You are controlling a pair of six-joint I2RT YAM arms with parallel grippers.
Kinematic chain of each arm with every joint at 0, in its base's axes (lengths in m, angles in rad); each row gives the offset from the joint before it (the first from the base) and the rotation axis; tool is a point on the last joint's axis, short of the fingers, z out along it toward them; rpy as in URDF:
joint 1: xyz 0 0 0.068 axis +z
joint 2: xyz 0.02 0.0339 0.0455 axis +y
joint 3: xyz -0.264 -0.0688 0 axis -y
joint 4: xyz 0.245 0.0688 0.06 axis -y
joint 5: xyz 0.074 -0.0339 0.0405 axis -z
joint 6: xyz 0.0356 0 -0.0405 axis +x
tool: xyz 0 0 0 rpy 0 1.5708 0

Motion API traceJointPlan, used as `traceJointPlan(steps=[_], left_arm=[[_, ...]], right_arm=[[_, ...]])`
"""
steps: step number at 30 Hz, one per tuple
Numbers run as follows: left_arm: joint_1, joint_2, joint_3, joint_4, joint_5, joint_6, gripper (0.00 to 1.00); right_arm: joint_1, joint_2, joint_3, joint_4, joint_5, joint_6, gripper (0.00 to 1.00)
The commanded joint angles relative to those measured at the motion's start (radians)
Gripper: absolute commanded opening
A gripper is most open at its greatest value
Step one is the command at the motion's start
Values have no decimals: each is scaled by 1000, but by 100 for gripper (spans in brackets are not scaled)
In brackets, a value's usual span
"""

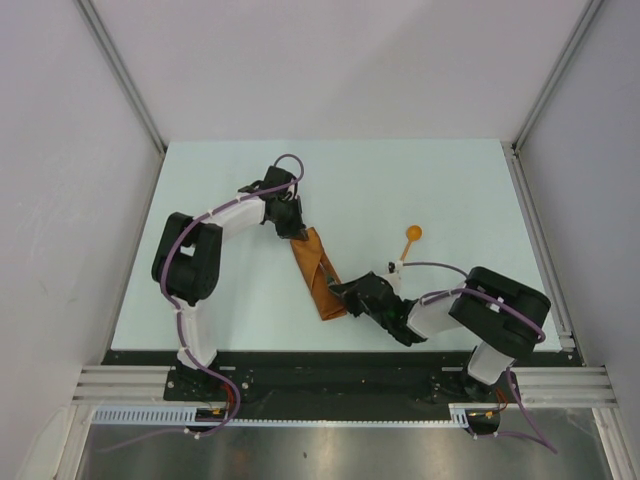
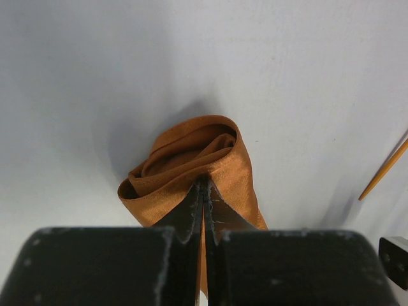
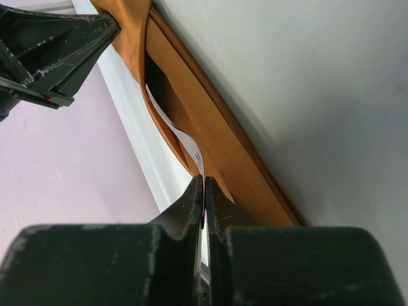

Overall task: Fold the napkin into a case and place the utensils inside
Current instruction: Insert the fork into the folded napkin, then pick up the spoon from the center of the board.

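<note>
The napkin point(image 1: 318, 277) lies as a narrow rust-orange case, slanting across the table's middle. My left gripper point(image 1: 293, 229) is at its far end, shut on the cloth's top layer point(image 2: 217, 172), and the mouth of the case gapes as a rounded opening. My right gripper point(image 1: 347, 294) is at the near end, jaws pressed together on a thin pale strip point(image 3: 194, 153) at the napkin's point(image 3: 210, 134) edge. The spoon point(image 1: 411, 236), with its orange bowl and thin stick handle point(image 2: 384, 171), lies to the right, apart from both grippers. The pale strip in my right gripper is the fork, running into the case.
The pale table point(image 1: 230, 300) is bounded by a metal rail at its right edge point(image 1: 540, 240) and grey walls behind. Both arms reach inward over the middle, the right arm's elbow point(image 1: 500, 305) close to the front right corner.
</note>
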Motion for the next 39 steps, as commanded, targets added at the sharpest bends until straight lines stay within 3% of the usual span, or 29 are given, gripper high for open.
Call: traceJointPlan(steps=[1,8,11,12,15,18,19,21,22,24,25,27,29,32,34,39], left_arm=[[-6,-17,6,7,-15,10,1],[-6,-24,-1,7,-18,6,1],[-6,-31,-2,5,-27,4,3],[-6,-43,-2,2,-31,3,5],[-6,-74,-4,11,-36,-5,16],[-8,-102,-10,22,-36,-14,33],[-8,-118,-13,24,-32,-16,39],[-9,-135,-13,13,-32,-11,43],[-11,-158,-11,10,-30,-8,47],[-14,-184,-25,2,-19,1,49],[-20,-220,-34,5,-9,4,49],[-29,-263,-71,19,24,16,51],[-63,-324,-97,34,89,35,54],[-150,-397,-129,4,91,72,55],[-204,-441,-165,-2,73,67,55],[-241,-601,-318,76,110,4,55]], right_arm=[[7,32,36,55,76,50,6],[17,53,50,23,103,75,15],[12,58,55,20,42,58,37],[10,52,50,17,19,43,50],[12,-28,26,-50,-59,-16,59],[15,-201,22,-228,-92,-104,69],[14,-247,35,-361,-101,-175,73],[14,-409,74,-528,-115,-250,79],[7,-474,82,-727,-104,-299,83],[-31,-636,75,-874,-93,-368,86],[-70,-675,72,-996,-92,-486,88],[-300,-707,102,-1113,-159,-632,89],[-528,-683,143,-1198,-209,-869,89],[-673,-580,272,-1232,-159,-1045,89],[-704,-478,362,-1207,-90,-1096,89],[-728,-206,551,-1167,-122,-1154,83]])
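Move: The right hand still holds the fork by its head, handle already in the napkin's pocket; the pocket mouth lies about 5 cm ahead and 3 cm left of it, slightly lower. The napkin's far end, in the left fingers, is some 14 cm ahead and 7 cm left; the spoon's middle is about 8 cm ahead and 19 cm right. From the left hand the pocket mouth lies about 9 cm back and 5 cm right, slightly lower. Ease the fork barely forward, then open the right fingers wide to leave the fork, lift and draw back clear of the napkin, and swing about 25 cm right past the spoon, tipping the fingers steeper. Open the left fingers halfway off the napkin's far end, rise straight first, then carry on up, back and right, some 11 cm each up and back, over the napkin. ##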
